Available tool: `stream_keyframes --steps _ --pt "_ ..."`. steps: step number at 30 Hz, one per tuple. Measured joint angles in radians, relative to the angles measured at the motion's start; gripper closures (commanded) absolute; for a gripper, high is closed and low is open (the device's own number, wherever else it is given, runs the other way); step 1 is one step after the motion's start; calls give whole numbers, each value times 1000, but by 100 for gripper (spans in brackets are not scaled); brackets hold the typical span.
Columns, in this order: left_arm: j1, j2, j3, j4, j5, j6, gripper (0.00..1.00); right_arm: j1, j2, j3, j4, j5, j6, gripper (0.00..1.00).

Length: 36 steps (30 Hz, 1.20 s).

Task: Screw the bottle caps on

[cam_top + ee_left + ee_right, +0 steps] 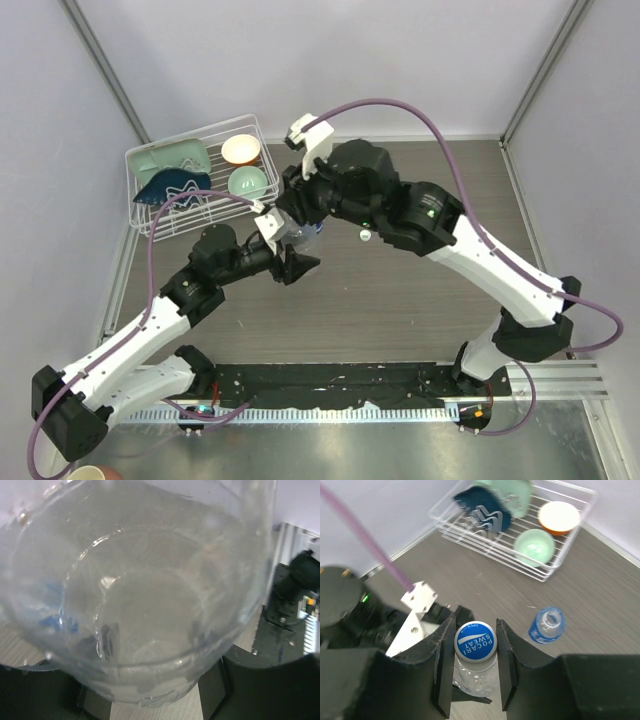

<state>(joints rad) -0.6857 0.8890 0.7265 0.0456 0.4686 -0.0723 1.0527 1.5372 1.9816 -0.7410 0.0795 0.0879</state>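
The plain clear bottle [150,605] fills the left wrist view. My left gripper [150,700] is shut on its lower body, with a dark finger on either side. A round bottle cap [475,641] with a blue printed top sits on that bottle's neck. My right gripper [475,647] is shut on the cap from above, its pads against the rim. The two grippers meet at the table's middle, left gripper [293,262] below right gripper [298,215]. The blue-labelled bottle [547,625] stands upright beside them with its neck uncapped. A second small white cap [366,236] lies on the table to the right.
A white wire rack [150,215] stands at the back left with a cream bowl [241,149], a green bowl [247,182] and green and dark blue dishes [172,182]. Purple cables arch over both arms. Walls close in the left and right sides.
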Motion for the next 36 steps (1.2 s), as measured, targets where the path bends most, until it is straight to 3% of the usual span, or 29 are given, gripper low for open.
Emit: stream_keyframes --steps 5,10,12,14,16,25,31,36 --pt "6 3 -11 -14 -138 -1 100 97 113 96 -37 369 79 99" --pt "6 3 -23 -14 -208 2 100 159 185 150 -62 641 164 99" --pt "6 3 -26 -14 -225 5 100 173 201 160 -67 708 198 81" --pt "6 3 -30 -12 -235 8 100 179 217 179 -80 740 218 31" --pt "6 3 -33 -4 -238 16 100 180 236 217 -101 748 230 5" --pt "-1 -64 -31 127 -175 32 100 162 280 470 -220 446 211 0" --pt "-1 -74 -27 113 -85 32 98 158 151 409 -237 157 139 0" --pt "-1 -66 -27 74 109 40 91 127 20 290 -233 -72 67 0"
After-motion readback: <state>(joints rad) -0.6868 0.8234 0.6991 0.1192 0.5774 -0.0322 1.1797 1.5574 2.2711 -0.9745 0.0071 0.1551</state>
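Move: The cap is already between my right fingers, on the neck of the clear bottle about 2 cm below. My left hand still grips the bottle body, with the cap almost straight above it, some 14 cm. From my right hand, the blue-label bottle stands about 15 cm ahead, 1 cm left and some 31 cm below. The other cap lies on the table about 15 cm ahead and 12 cm to the right, roughly 41 cm below. I finish a twist with both hands gliding forward and slightly down about 4 cm: my right turns the cap some 30 degrees clockwise while my left turns the bottle the other way by half that. Then my right opens wide, lets go and draws back and up, winding back counter-clockwise; my left, still gripping, lifts the bottle about 6 cm, then carries it back, turning clockwise. ##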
